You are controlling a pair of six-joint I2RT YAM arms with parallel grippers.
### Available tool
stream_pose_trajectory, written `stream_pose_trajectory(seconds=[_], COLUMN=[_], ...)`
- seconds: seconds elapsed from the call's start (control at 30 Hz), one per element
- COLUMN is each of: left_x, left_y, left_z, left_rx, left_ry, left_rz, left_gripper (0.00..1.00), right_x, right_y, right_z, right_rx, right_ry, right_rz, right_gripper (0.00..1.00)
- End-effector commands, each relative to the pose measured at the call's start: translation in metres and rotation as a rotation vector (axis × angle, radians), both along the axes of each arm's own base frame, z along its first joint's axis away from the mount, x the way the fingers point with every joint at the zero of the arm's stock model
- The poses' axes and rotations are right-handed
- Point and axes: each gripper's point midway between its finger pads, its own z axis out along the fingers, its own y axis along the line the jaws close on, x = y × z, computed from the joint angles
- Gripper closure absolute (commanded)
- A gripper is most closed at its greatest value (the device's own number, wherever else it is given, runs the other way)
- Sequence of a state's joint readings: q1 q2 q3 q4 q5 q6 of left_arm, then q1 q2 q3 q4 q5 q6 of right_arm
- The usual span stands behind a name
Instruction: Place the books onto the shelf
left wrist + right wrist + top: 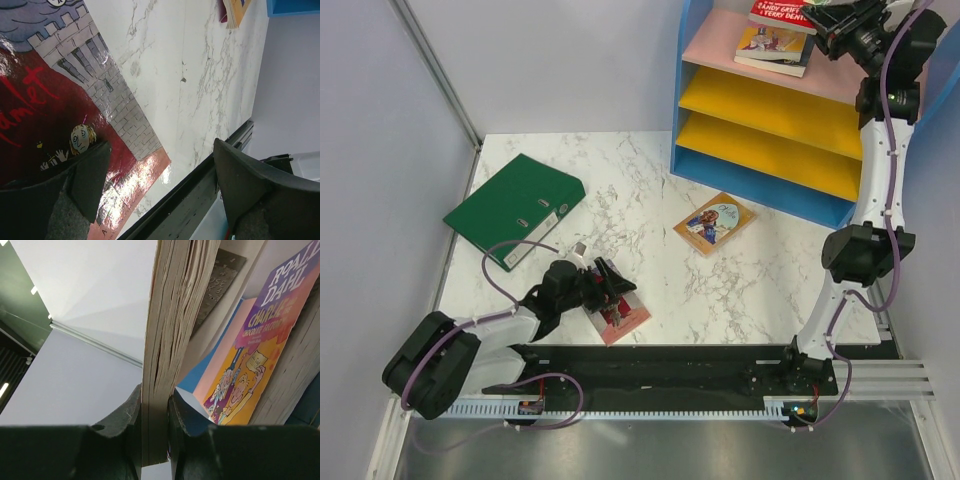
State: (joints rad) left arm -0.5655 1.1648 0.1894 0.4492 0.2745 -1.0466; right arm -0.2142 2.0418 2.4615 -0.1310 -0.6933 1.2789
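The shelf stands at the back right, with a purple-orange Roald Dahl book and another book lying on its pink top board. Above that board my right gripper is shut on a red paperback, seen edge-on from the wrist. The Roald Dahl book lies just beside it. A pink-red book with a castle lies near the table's front edge. My left gripper hangs open over it, one finger above the cover. A tan book lies mid-table.
A big green binder lies at the left of the marble table. A black rail runs along the front edge under my left gripper's other finger. Grey walls close in the left and back.
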Motion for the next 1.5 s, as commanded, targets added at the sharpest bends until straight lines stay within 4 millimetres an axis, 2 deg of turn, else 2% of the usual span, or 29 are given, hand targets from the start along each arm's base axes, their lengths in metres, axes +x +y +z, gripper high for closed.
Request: stream_pose_trajectory(seconds=[0.0,0.17,0.57,1.0,1.1,1.13,1.3,1.33,1.37,1.4,1.47], left_x=[-0.008,-0.008,-0.009,-0.009,-0.01,-0.01,-0.01,-0.009,-0.009,-0.01,-0.01], left_y=[0.002,0.002,0.002,0.002,0.002,0.002,0.002,0.002,0.002,0.002,0.002], left_z=[-0.014,-0.016,-0.017,-0.016,-0.015,-0.015,-0.014,-0.013,-0.013,-0.014,-0.014], left_rx=[0.039,0.045,0.045,0.039,0.038,0.038,0.035,0.033,0.033,0.033,0.033], left_ry=[0.029,0.035,0.037,0.032,0.031,0.031,0.026,0.024,0.024,0.026,0.024], left_rz=[-0.025,-0.026,-0.027,-0.029,-0.029,-0.029,-0.027,-0.027,-0.027,-0.026,-0.027], left_gripper=[0.09,0.09,0.1,0.1,0.1,0.11,0.11,0.11,0.11,0.11,0.11], right_x=[-0.014,-0.004,0.002,0.0,-0.002,-0.003,-0.008,-0.008,-0.008,-0.009,-0.009], right_y=[0.011,0.01,0.008,0.008,0.007,0.008,0.003,0.003,0.003,0.004,0.003], right_z=[0.027,0.013,-0.017,-0.024,-0.028,-0.028,-0.032,-0.033,-0.033,-0.035,-0.038], right_rx=[0.015,0.026,0.011,0.007,0.005,0.001,-0.008,-0.009,-0.013,-0.013,-0.016], right_ry=[-0.101,-0.063,0.009,0.031,0.042,0.04,0.054,0.057,0.056,0.062,0.071], right_rz=[0.051,0.06,0.048,0.044,0.041,0.039,0.012,0.015,0.019,0.026,0.027], right_gripper=[0.92,0.92,0.86,0.76,0.66,0.57,0.4,0.29,0.09,0.02,0.02])
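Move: With the 13-Storey Treehouse book gripped by its edge, my right hand is over the shelf's pink top; the Charlie book I'm lowering onto lies about 6 cm ahead, 5 cm left and 7 cm below. Nineteen Eighty-Four lies under it, some 5 cm ahead, 4 cm left and 9 cm down. From my left hand, Charlie is roughly 39 cm forward, 31 cm right and 42 cm up. I lower the Treehouse book about 6 cm onto Charlie with my right hand, easing 2 or 3 cm forward and tipping the fingertips down a little, then hold it there. Then I spread my fingers wide and draw back about 2.5 cm, rising 2 cm, to let go of the book's edge. ##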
